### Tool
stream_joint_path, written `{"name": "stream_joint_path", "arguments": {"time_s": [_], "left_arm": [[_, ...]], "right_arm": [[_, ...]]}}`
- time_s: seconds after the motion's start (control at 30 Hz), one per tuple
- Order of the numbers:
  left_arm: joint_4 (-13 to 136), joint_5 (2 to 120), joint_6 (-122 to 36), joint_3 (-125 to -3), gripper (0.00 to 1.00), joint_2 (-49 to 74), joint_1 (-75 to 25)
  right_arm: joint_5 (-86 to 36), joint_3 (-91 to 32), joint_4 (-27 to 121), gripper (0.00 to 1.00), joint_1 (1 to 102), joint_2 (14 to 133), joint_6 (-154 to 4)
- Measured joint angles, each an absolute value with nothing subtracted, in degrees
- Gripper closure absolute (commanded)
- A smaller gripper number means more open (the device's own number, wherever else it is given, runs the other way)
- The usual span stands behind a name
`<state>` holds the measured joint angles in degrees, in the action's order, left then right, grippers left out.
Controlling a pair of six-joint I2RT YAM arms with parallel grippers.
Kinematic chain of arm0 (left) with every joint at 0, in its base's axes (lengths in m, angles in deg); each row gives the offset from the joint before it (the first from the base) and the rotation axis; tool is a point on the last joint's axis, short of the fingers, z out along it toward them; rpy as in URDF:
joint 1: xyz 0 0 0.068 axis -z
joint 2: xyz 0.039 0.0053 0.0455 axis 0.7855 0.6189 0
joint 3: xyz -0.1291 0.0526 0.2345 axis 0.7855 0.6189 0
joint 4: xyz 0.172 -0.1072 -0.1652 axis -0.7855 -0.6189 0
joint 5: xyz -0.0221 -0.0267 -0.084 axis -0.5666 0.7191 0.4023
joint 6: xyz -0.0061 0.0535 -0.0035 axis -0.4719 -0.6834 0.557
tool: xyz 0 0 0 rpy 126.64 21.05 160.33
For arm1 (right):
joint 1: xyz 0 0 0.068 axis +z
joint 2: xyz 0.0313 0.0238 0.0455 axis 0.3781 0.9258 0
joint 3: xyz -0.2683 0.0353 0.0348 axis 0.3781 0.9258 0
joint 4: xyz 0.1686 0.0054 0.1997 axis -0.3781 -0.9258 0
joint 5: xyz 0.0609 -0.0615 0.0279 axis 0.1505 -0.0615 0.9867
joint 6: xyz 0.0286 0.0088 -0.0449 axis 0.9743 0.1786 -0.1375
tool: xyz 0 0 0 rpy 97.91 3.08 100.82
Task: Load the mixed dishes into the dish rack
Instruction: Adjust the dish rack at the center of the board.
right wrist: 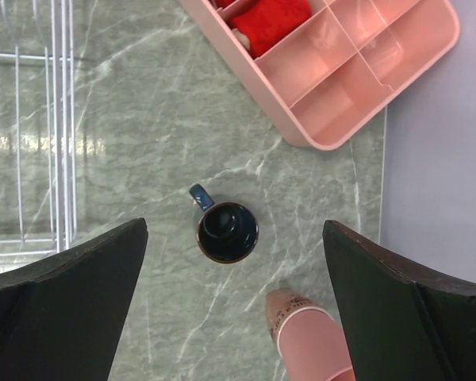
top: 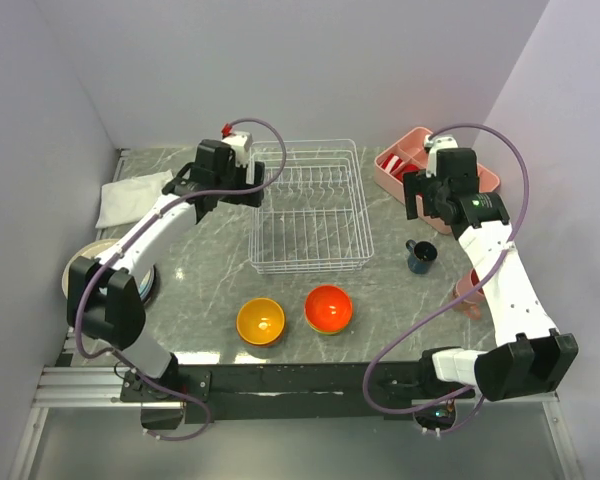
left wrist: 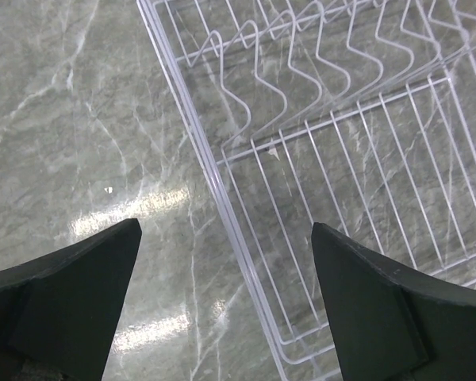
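The white wire dish rack (top: 310,205) stands mid-table and holds nothing. An orange-yellow bowl (top: 260,321) and a red-orange bowl (top: 328,308) sit in front of it. A navy cup (top: 421,256) stands upright to its right, and a pink cup (top: 468,290) lies partly under the right arm. A stack of plates (top: 92,262) lies at the far left, partly hidden by the left arm. My left gripper (left wrist: 226,228) is open and empty above the rack's left rim (left wrist: 222,198). My right gripper (right wrist: 235,226) is open and empty, high above the navy cup (right wrist: 227,231), with the pink cup (right wrist: 309,333) nearby.
A pink compartment tray (top: 420,165) with red items stands at the back right; it also shows in the right wrist view (right wrist: 341,71). A white folded cloth (top: 130,195) lies at the back left. Lavender walls close in the table's left, back and right.
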<state>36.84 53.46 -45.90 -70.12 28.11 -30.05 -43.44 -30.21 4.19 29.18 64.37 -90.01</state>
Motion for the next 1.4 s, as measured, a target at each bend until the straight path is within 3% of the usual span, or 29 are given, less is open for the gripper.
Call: {"name": "stream_joint_path", "arguments": {"time_s": [0.17,0.3,0.43,0.57,0.67,1.0,1.1,1.3,1.4], "left_arm": [[36.80,53.59,-45.92,-70.12,0.13,30.12,-30.05],[36.75,53.50,-45.94,-70.12,0.15,30.97,-30.05],[36.80,53.28,-45.97,-70.12,0.18,31.59,-30.05],[36.69,53.63,-46.18,-70.73,0.29,33.36,-30.05],[36.77,53.81,-46.27,-71.91,0.32,35.39,-30.05],[36.67,53.37,-45.90,-72.89,0.50,39.87,-30.05],[36.21,53.13,-45.90,-72.89,0.50,40.29,-30.05],[35.97,53.09,-45.92,-72.65,0.65,40.29,-30.05],[35.83,53.09,-45.94,-72.41,0.82,40.29,-30.05]], "right_arm": [[-41.52,-30.21,3.64,0.04,29.18,64.46,-91.71],[-37.91,-33.40,1.28,0.00,29.18,67.74,-91.32],[-32.38,-42.48,0.56,0.11,29.20,76.24,-89.20],[-29.15,-49.51,0.56,0.26,29.20,83.78,-87.82],[-25.74,-52.33,0.17,0.35,29.20,88.13,-87.27],[-17.26,-52.40,-2.06,0.35,32.20,93.20,-86.03],[-17.04,-52.40,-2.06,0.39,33.59,95.08,-85.07],[-17.91,-50.87,-1.74,0.48,34.08,99.80,-82.05],[-18.76,-50.67,-1.63,0.53,34.08,101.77,-81.07]]}}
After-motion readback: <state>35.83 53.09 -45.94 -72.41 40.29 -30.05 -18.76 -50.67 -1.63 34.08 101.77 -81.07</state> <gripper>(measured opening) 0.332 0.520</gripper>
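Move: The left hand hovers just above the dish rack's left rim, which lies about 2 cm ahead, 1 cm right and 9 cm below; the white cloth is some 28 cm left, level with it, and the yellow bowl about 27 cm back and 3 cm right. From the right hand, the rack's right rim is about 8 cm ahead, 13 cm left and 14 cm down; the dark mug sits 3 cm back and nearly underneath, the pink box 15 cm ahead and 5 cm right. Both hands close in on the rack's side rims, though firm contact can't be seen. The left sinks about 8 cm, its fingers narrowing to a third open astride the left wire. The right swings forward, then left, then down, roughly 13 cm leftward and 12 down, tipping its fingers steeper and narrowing them to half open over the right rim. ##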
